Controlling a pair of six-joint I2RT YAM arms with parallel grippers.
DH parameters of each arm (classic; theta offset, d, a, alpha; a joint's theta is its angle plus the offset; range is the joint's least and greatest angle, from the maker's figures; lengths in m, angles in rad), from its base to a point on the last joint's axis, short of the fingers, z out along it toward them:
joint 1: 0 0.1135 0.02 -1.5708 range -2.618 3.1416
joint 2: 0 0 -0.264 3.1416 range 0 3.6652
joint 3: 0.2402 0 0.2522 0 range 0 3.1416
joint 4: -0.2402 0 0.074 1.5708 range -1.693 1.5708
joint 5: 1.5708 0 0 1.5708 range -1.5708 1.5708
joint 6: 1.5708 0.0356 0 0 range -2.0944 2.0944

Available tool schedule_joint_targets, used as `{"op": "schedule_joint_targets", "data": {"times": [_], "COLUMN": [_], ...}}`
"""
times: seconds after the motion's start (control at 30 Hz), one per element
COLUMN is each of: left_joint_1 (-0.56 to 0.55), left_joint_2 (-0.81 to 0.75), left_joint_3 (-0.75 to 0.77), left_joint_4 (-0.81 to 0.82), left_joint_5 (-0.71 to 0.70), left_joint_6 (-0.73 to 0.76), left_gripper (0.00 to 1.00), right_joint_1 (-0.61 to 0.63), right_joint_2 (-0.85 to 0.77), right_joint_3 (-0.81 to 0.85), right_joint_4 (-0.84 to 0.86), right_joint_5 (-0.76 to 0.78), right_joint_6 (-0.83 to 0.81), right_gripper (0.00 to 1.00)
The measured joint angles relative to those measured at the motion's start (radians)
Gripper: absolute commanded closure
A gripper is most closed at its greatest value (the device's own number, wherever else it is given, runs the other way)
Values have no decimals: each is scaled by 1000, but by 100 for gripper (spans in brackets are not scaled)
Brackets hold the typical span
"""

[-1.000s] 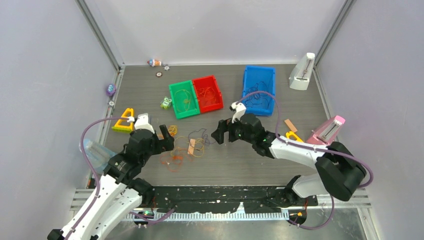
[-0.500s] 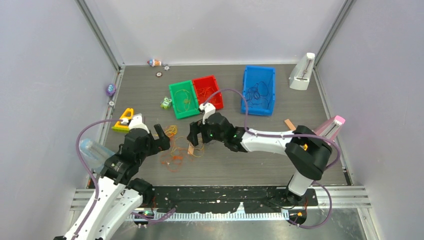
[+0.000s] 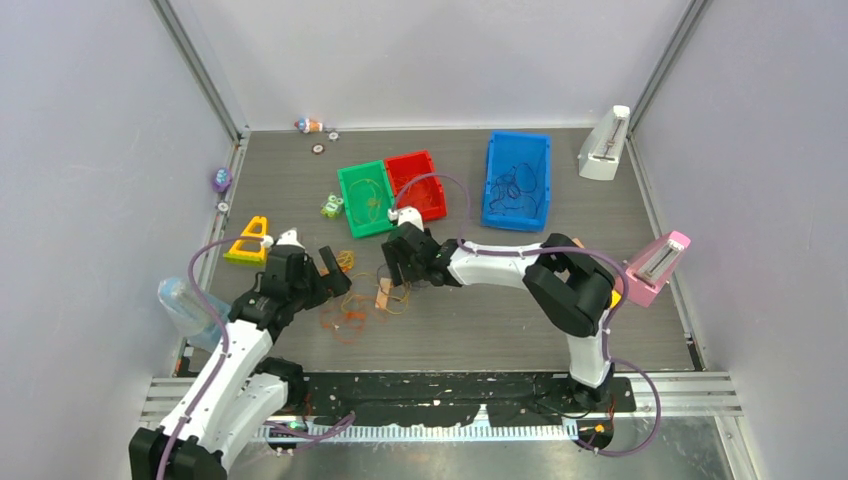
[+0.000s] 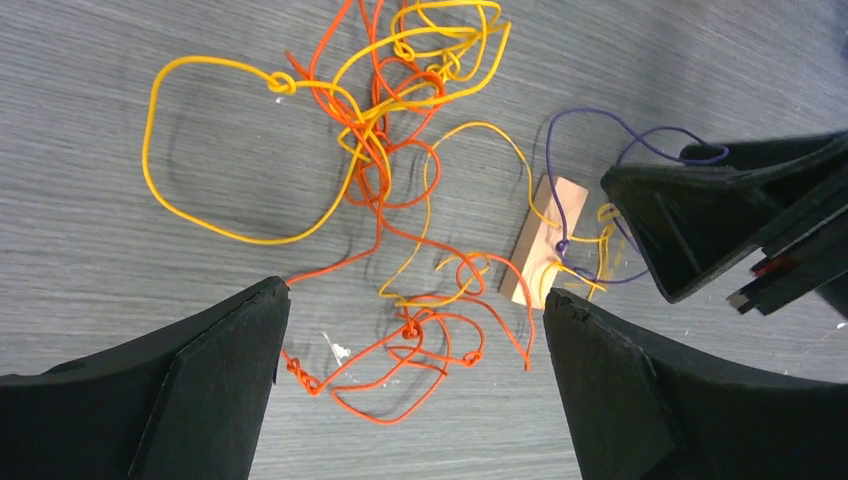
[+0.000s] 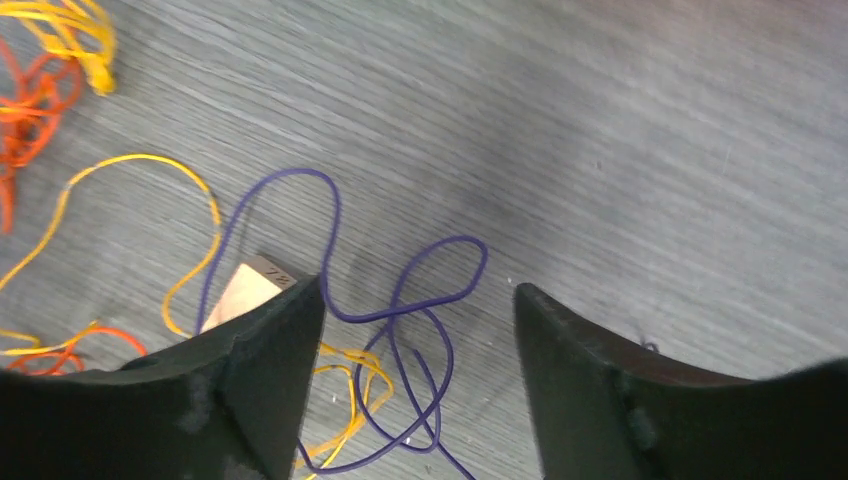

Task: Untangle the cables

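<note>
The cables [image 3: 360,298] lie tangled on the dark table between my two grippers. In the left wrist view yellow loops [image 4: 283,84] cross orange-red ones [image 4: 409,330], and a purple cable [image 4: 585,111] runs over a small tan block [image 4: 545,240]. My left gripper [image 3: 336,272] [image 4: 415,292] hangs open above the orange loops, touching nothing. My right gripper [image 3: 397,275] [image 5: 418,288] is low over the tangle's right side. Its jaws stand apart on either side of the purple cable [image 5: 447,352], without pinching it. Its left finger covers part of the tan block [image 5: 245,290].
Behind the tangle stand a green bin [image 3: 352,213], a red bin [image 3: 434,172] and a blue bin [image 3: 517,142] holding dark cables. A yellow triangular piece [image 3: 248,240] lies at the left, a pink object [image 3: 655,265] at the right, a white one [image 3: 603,145] at the back right.
My right arm has moved a little left and down over the tangle, and its jaws have narrowed a little. The left gripper has shifted slightly towards the cables, still open.
</note>
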Motion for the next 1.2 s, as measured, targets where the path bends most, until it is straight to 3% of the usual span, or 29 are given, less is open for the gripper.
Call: {"op": "schedule_joint_targets", "data": {"times": [0.1, 0.17, 0.2, 0.47, 0.57, 0.67, 0.83, 1.03, 1.2], "left_joint_1": [4, 9, 12, 26, 29, 31, 34, 34, 34], "left_joint_2": [27, 63, 86, 274, 332, 395, 457, 436, 285], "left_joint_3": [-11, -14, -14, -7, -7, -7, -7, -7, -18], "left_joint_4": [42, 72, 87, 142, 174, 219, 280, 282, 277], "left_joint_5": [-13, -22, -25, -111, -125, -118, -97, -106, -124], "left_joint_6": [-11, -19, -21, -69, -94, -103, -103, -91, -76], "left_gripper": [0, 1, 0, 11, 20, 44, 98, 100, 100], "right_joint_1": [-5, -8, -11, -54, -85, -112, -138, -235, -343], "right_joint_2": [21, 21, 20, -170, -294, -409, -527, -621, -666], "right_joint_3": [2, 1, -2, -151, -210, -256, -308, -332, -335], "right_joint_4": [-45, -65, -64, -79, -93, -106, -148, -219, -235], "right_joint_5": [10, 16, 20, 50, 66, 89, 120, 146, 146], "right_joint_6": [-3, 1, 2, 0, -3, -8, -19, -39, -69], "right_gripper": [75, 90, 93, 95, 95, 95, 95, 95, 95]}}
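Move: The crossing of the orange and yellow cables lies about 4 cm ahead of my left hand, 1 cm left and 7 cm below; the wooden block is some 10 cm to that hand's right and 2 cm ahead. From my right hand, the purple cable is roughly 2 cm right and 2 cm below, the block 3 cm left and 2 cm back, the blue bin about 24 cm ahead and 26 cm right. My right hand dips slightly to the right, shuts on the purple cable, then lifts it about 10 cm while hauling it over 20 cm to the right, turning some 20 degrees clockwise, away from the wooden block. Meanwhile my left hand sinks about 7 cm and reaches forward, pinches the orange and yellow cables where they cross, and begins to rise with them. ##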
